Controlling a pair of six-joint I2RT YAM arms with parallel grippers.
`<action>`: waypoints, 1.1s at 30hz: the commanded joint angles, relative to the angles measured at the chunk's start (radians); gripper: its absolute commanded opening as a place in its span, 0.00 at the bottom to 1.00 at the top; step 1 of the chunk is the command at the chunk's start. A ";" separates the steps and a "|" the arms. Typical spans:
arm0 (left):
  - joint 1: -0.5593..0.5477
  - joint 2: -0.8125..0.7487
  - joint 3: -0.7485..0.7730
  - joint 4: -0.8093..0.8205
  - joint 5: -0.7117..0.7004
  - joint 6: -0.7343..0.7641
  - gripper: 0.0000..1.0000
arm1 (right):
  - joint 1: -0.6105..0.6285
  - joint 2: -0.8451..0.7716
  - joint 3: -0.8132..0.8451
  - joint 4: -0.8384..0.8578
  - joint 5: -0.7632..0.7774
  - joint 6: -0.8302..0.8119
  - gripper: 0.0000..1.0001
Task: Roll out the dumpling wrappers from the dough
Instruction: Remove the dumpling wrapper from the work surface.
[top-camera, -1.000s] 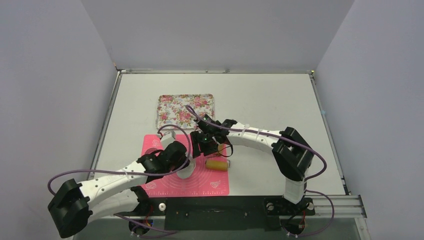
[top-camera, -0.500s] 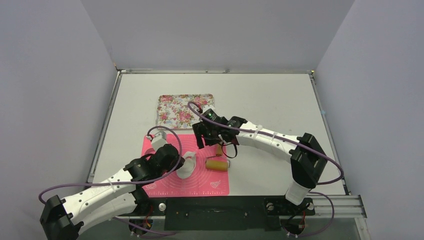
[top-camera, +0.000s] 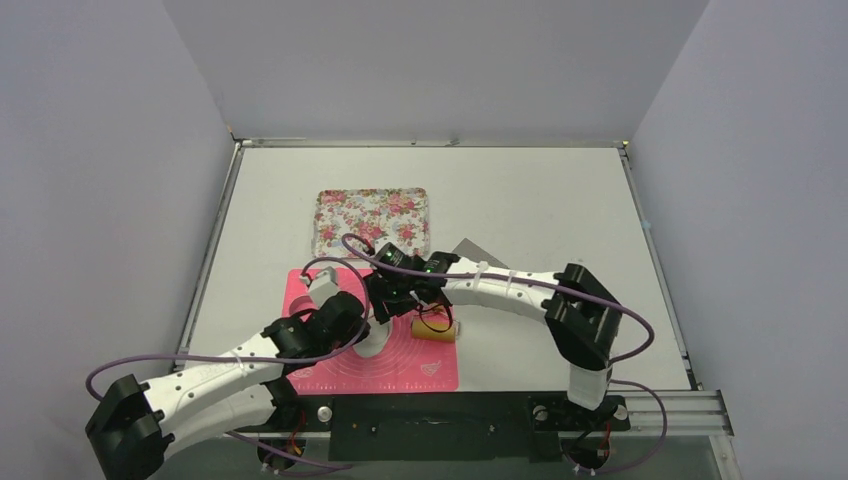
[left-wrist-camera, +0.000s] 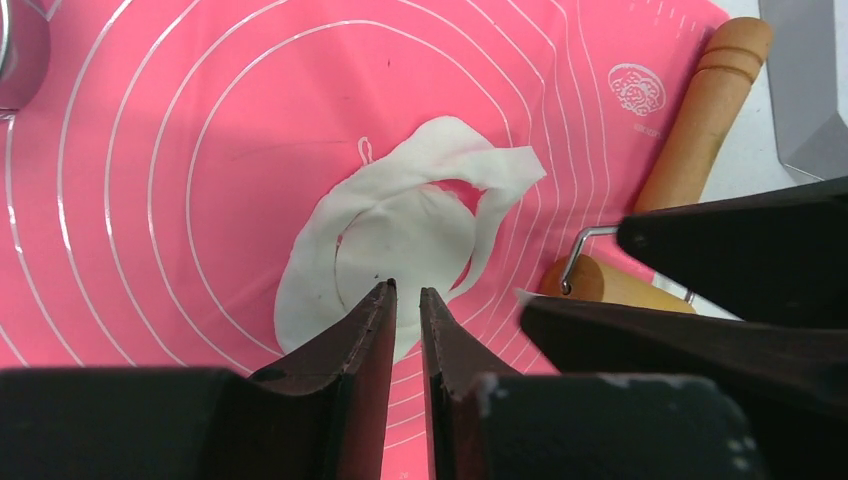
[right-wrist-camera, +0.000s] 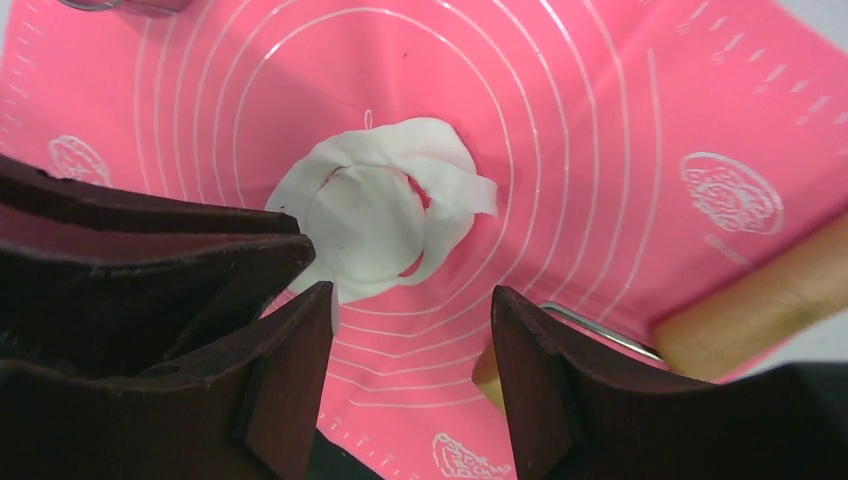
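On the pink mat (top-camera: 430, 370) lies white dough: a round cut dumpling wrapper (left-wrist-camera: 405, 235) (right-wrist-camera: 365, 225) ringed by a ragged scrap (left-wrist-camera: 500, 175) (right-wrist-camera: 450, 180). My left gripper (left-wrist-camera: 407, 292) (top-camera: 352, 318) hovers over the dough's near edge. Its jaws stand only a narrow slit apart, with nothing between them. My right gripper (right-wrist-camera: 408, 292) (top-camera: 392, 300) is open right beside it, over bare mat just short of the dough. Its left fingertip (right-wrist-camera: 318, 300) is at the dough's rim. In the top view the arms hide only the far part of the dough (top-camera: 375, 342).
A wooden rolling pin (top-camera: 433, 328) (left-wrist-camera: 700, 120) (right-wrist-camera: 760, 300) lies at the mat's right edge, close to the right gripper. A metal ring cutter (left-wrist-camera: 20, 50) stands at the mat's far left corner. A floral tray (top-camera: 371, 220) sits behind the mat, and a grey flat piece (top-camera: 470, 250) lies to its right.
The right arm has swung left and nearer, from the mat's far edge down to the dough beside the left gripper. The left arm has barely moved.
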 joint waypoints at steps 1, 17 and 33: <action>-0.004 0.051 0.003 0.099 -0.014 -0.004 0.14 | 0.013 0.074 0.070 0.051 0.045 0.078 0.53; 0.020 0.129 -0.019 0.193 0.000 -0.011 0.14 | 0.024 0.187 0.078 0.049 0.167 0.184 0.37; 0.040 0.149 -0.039 0.242 0.009 -0.015 0.14 | 0.044 0.208 0.090 -0.035 0.205 0.199 0.03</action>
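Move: The right hand, half open, is poised above the dough ring around the cut wrapper; the ring's loose flap lies about 7 cm below it, roughly 1 cm ahead and 1 cm left. The wrapper's middle is some 6 cm to this hand's left and 3 cm back, and the rolling pin's roller about 8 cm right and 1 cm back. From the left hand, the flap lies about 4 cm ahead, 5 cm right and 5 cm below. The right hand drops about 7.5 cm onto the loose flap of the dough ring, easing forward a little after a slight early draw back and left, turning some 10 degrees clockwise on the way, and near the bottom shuts its half-open fingers to pinch the flap's end between the tips. The left hand, its fingers still almost shut, sinks about 2.5 cm and edges forward over the wrapper beside it; whether its tips touch the dough can't be seen. ##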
